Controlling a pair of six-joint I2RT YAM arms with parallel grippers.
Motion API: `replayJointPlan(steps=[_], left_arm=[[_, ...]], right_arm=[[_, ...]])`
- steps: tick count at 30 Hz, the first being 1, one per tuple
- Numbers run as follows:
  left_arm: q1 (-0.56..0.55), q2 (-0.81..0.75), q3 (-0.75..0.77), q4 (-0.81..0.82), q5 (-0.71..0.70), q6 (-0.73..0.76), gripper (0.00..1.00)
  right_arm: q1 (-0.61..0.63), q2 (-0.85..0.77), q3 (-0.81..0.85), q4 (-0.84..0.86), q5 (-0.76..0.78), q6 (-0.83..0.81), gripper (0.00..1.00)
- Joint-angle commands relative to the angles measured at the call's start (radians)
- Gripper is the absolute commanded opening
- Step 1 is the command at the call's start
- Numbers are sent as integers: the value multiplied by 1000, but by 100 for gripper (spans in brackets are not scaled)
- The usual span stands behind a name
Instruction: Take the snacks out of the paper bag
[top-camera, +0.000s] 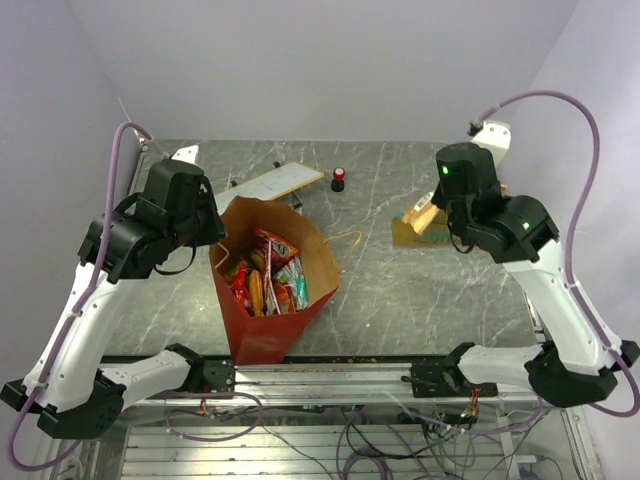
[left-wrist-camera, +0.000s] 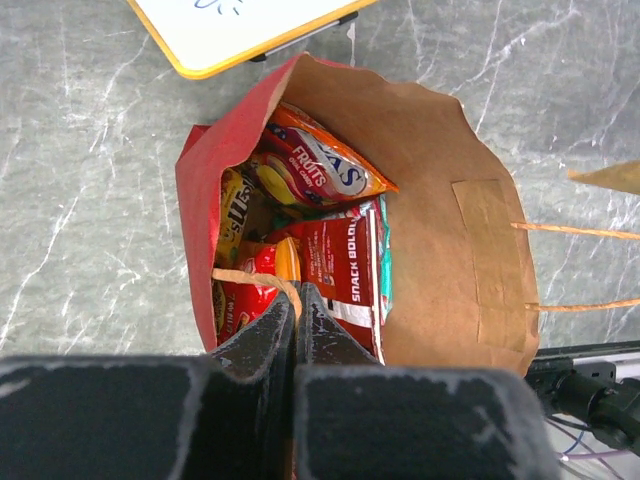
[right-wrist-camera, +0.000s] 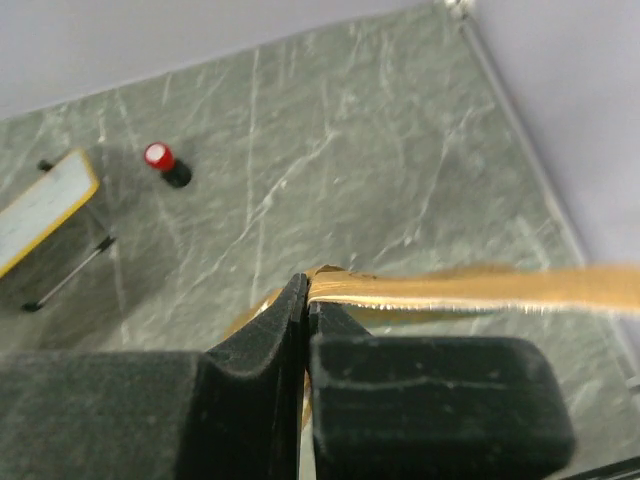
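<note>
The paper bag (top-camera: 262, 335), red outside and brown kraft inside (left-wrist-camera: 440, 200), stands open on the table's left half. Snacks (top-camera: 268, 275) fill it: an orange fruit packet (left-wrist-camera: 320, 170), a red packet (left-wrist-camera: 340, 270) and others beneath. My left gripper (left-wrist-camera: 297, 290) is at the bag's near-left rim (top-camera: 212, 240), shut on the tan twisted handle (left-wrist-camera: 250, 276). My right gripper (right-wrist-camera: 306, 285) is over the table's right half (top-camera: 437, 212), shut on the edge of a golden-brown snack packet (right-wrist-camera: 480, 288) (top-camera: 415, 228), which sticks out to its side.
A white board with a yellow rim (top-camera: 272, 183) (left-wrist-camera: 230, 30) (right-wrist-camera: 40, 205) lies behind the bag. A small red-and-black cylinder (top-camera: 339, 179) (right-wrist-camera: 165, 163) stands beside it. The bag's other handle (top-camera: 345, 245) (left-wrist-camera: 580, 265) hangs out to the right.
</note>
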Motion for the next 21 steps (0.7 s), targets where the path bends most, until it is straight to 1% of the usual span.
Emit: replayJointPlan(steps=[1,4,7,11,13,16,19,21], left_arm=[[4,-1,18,37,64,24,7],[4,-27,-1,63,82,17,7],[5,-44,-29,86,130,7,7],[4,-68,-82,115,186,-4,7],[4,-83,-105,134,203,-7,7],[4,-86,-110,125,208,-15,7],[4,-71,-97,106,199,-7,7],[4,-61,-90,100,183,-3,7]], right_arm=[[-8,-113,-65,-196,-93,316,0],[-8,-192,-140,-265,-123,456,0],[-8,-262,-200,-310,-157,584,0],[-8,-310,-273,-346,-165,692,0],[-8,-314,-313,-321,-164,698,0],[-9,-267,-342,-305,-143,710,0],[-11,-195,-371,-252,-99,668,0],[-32,-139,-381,-177,-71,594,0]])
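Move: The right hand holds the gold packet high over the right of the table. The clear tabletop that it is being taken to lies about 12 cm back, 2 cm right and 38 cm below. From that hand, the paper bag's middle is about 31 cm left, 14 cm back and 22 cm down; the red-capped bottle stands some 14 cm ahead, 18 cm left and 36 cm down. That clear spot is roughly 42 cm right, 5 cm back and 33 cm below the left hand. Down and back comes the right hand, sinking about 12 cm and drawing back some 8 cm net, towards the clear tabletop with the gold packet still pinched; the backward travel reverses slightly at the end. Its wrist turns about 30 degrees, tipping the fingers more steeply down. The left hand keeps its pinch on the bag's handle and eases a few centimetres right and back. ##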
